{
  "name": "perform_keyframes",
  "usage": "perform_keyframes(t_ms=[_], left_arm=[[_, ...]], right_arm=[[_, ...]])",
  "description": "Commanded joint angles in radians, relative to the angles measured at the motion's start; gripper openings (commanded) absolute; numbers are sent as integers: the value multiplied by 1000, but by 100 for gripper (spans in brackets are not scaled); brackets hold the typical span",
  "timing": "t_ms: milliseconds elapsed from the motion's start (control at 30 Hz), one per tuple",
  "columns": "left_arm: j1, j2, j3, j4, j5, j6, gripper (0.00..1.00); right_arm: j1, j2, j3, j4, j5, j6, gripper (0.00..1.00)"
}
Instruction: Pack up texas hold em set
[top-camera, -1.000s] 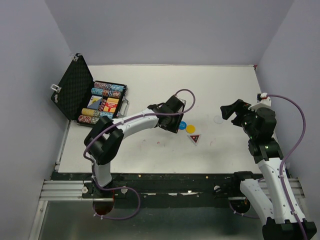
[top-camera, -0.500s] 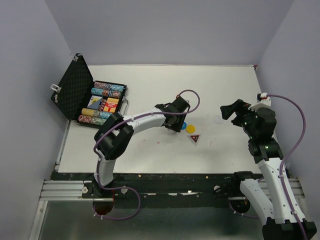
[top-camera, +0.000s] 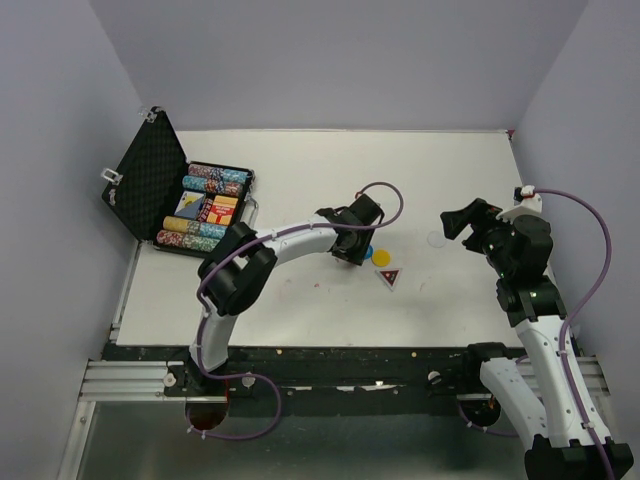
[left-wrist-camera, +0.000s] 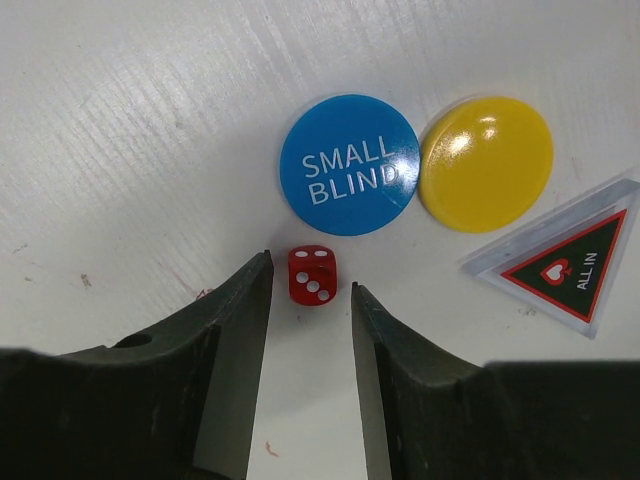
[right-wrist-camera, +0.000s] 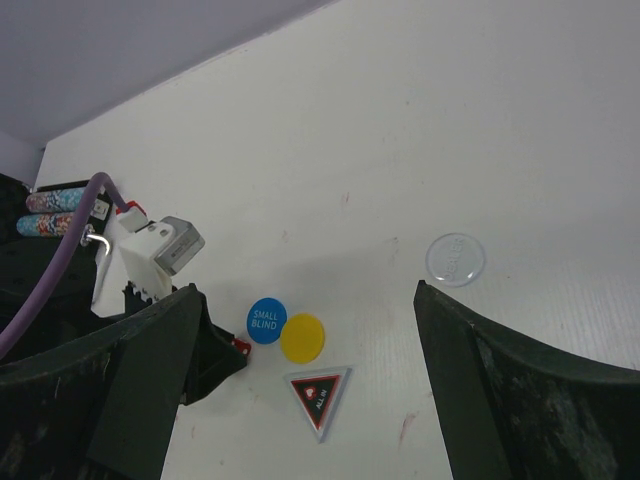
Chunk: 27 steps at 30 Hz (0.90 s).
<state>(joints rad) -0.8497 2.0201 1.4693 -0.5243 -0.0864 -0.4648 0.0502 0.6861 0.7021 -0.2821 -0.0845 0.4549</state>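
The black case (top-camera: 236, 176) lies open at the far left, foam lid (top-camera: 148, 180) up and rows of multicoloured chips inside. My left gripper (left-wrist-camera: 310, 272) is open and low over the table. A small red die (left-wrist-camera: 312, 275) sits between its fingertips, touching neither. Just beyond lie the blue "SMALL BLIND" disc (left-wrist-camera: 348, 165), the yellow disc (left-wrist-camera: 486, 163) and the triangular "ALL IN" token (left-wrist-camera: 565, 262). A clear dealer disc (right-wrist-camera: 455, 259) rests further right. My right gripper (top-camera: 462, 222) hovers wide open above it, holding nothing.
Lavender walls (top-camera: 60, 120) close the table on the left, back and right. A black rail (top-camera: 330, 358) runs along the near edge. The left arm's purple cable (top-camera: 385, 200) loops above its wrist.
My left arm has stretched a little further right, bringing its open fingers down around the die by the blue disc. The right arm has stayed put.
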Motion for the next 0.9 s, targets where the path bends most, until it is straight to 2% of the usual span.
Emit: perform_keyframes(t_ms=[0,367,667,867], left_arm=[[-12,25,36,-22,-26,2,49],[-15,43,51,-26,-29,11,43],[-17,34,34,-5,-27,31,23],[-17,-26,14,32,19,51,19]], right_arm=[[-6,-3,0,-2,-21,-7,95],[-6,-5,-1,-2,-21,-7,95],[-6,-3,-3,1,-23,-5,95],[-6,4,0,0,-15,-7,95]])
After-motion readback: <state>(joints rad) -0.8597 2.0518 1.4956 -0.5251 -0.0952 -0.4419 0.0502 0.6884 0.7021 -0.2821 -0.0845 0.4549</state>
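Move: The last red die sits practically between the left hand's half-open fingertips, about 1 cm lower and at most 1 cm to the right. The blue small blind disc is roughly 3 cm ahead and 3 cm right of that hand, the yellow disc 1 cm ahead and 8 cm right, the all-in triangle some 6 cm back and 10 cm right, all about 2 cm below. From the idle right hand the die is roughly 23 cm left, 2 cm ahead and 22 cm down. With its fingertips already astride the red die, just short of the small blind disc, the left hand all but stays in place, easing only about half a centimetre down and as much to its right, the wrist's tilt kept. Then the fingers close from half open to about a quarter open and pinch the die between their tips, stopping on its sides while the hand remains down at the table. ##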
